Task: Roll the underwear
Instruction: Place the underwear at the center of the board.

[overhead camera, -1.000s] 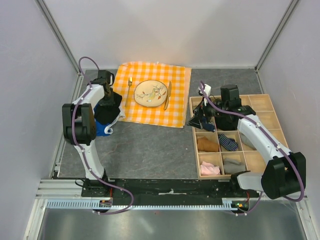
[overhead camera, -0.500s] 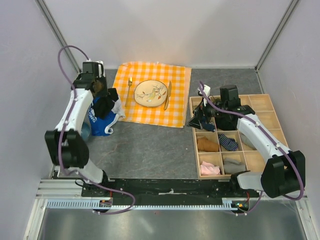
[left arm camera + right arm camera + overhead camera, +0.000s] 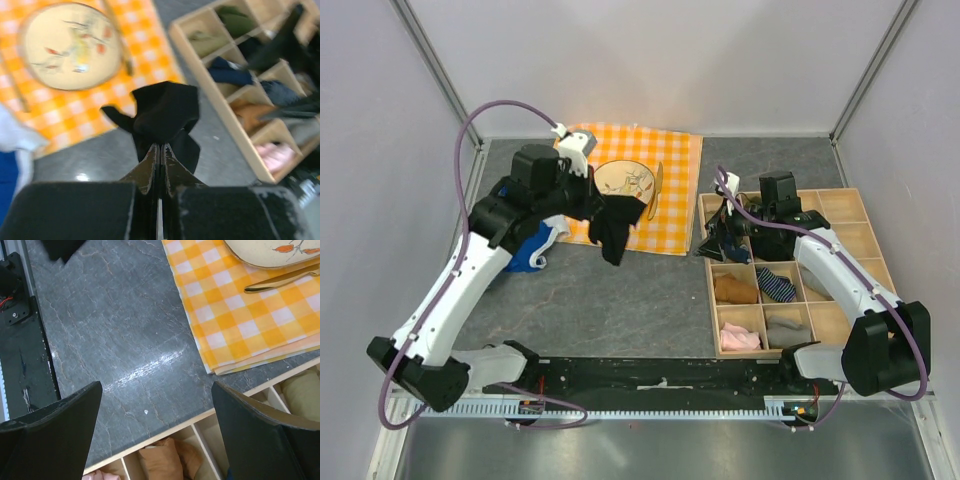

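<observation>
My left gripper (image 3: pixel 603 207) is shut on the black underwear (image 3: pixel 616 226), which hangs bunched in the air over the near edge of the orange checked cloth (image 3: pixel 665 225). In the left wrist view the underwear (image 3: pixel 165 117) dangles from my closed fingertips (image 3: pixel 159 148), above grey table beside the cloth (image 3: pixel 115 97). My right gripper (image 3: pixel 715 240) is open and empty, hovering over the left edge of the wooden organiser (image 3: pixel 708 262); its wide-spread fingers (image 3: pixel 50 432) frame bare table and an organiser cell.
A blue garment with white trim (image 3: pixel 527 250) lies at the left. A plate (image 3: pixel 625 183) with a knife (image 3: pixel 656 190) sits on the cloth. The organiser's cells hold rolled clothes, brown (image 3: pixel 162 460), pink (image 3: pixel 740 338), striped (image 3: pixel 777 285).
My left arm has swung from the far left, over the blue garment, to the right, carrying the black underwear to the cloth's near edge. The right arm has stayed put.
</observation>
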Controlling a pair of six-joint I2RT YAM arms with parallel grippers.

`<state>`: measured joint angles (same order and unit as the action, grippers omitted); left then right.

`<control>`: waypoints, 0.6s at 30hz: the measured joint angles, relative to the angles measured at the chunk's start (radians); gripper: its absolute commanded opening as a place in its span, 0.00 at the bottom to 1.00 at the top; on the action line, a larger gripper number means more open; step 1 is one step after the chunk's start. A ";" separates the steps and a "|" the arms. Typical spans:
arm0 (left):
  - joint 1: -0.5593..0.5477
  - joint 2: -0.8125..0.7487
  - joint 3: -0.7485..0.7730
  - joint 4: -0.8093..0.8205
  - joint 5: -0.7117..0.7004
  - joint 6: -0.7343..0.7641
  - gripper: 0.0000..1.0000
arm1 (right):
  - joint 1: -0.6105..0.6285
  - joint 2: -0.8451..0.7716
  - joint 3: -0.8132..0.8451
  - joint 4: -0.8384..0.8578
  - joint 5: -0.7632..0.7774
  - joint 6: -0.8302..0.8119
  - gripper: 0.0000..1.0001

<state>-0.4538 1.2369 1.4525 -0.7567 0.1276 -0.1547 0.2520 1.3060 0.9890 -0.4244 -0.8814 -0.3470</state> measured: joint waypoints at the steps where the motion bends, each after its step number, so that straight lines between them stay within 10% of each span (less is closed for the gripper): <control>1: -0.032 -0.018 -0.018 0.015 0.028 -0.022 0.02 | 0.000 0.000 0.000 -0.002 -0.003 -0.005 0.98; 6: -0.105 -0.168 -0.321 0.171 0.184 -0.172 0.03 | 0.000 0.000 0.000 -0.012 -0.011 -0.037 0.98; 11: -0.084 -0.113 -0.683 0.317 0.270 -0.276 0.27 | 0.000 0.000 0.000 -0.025 -0.012 -0.070 0.98; 18: -0.004 -0.019 -0.688 0.269 0.212 -0.233 0.54 | 0.088 0.025 0.000 -0.164 -0.004 -0.293 0.98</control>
<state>-0.4580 1.2175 0.7643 -0.4877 0.3393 -0.3882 0.3401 1.3312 0.9886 -0.5884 -0.8856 -0.6399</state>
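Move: Back and below the left hand, which holds the black underwear hanging high in the air, lies the bare centre of the board: about 18 cm back, 6 cm to the right and 29 cm down. The plate lies some 18 cm ahead and 5 cm right, and the blue garment about 19 cm left and 3 cm ahead, both near table height. From the empty right hand that bare spot is roughly 15 cm back, 22 cm left and 17 cm down. Swinging down some 24 cm and back about 10 cm towards the bare board, the left hand drifts right early and then eases back left, tipping its fingers about 35 degrees farther down. Late in the drop the fingers open and let go of the underwear, and the hand lifts a couple of centimetres. The open right hand starts back and down about 4 cm, turning counter-clockwise. ##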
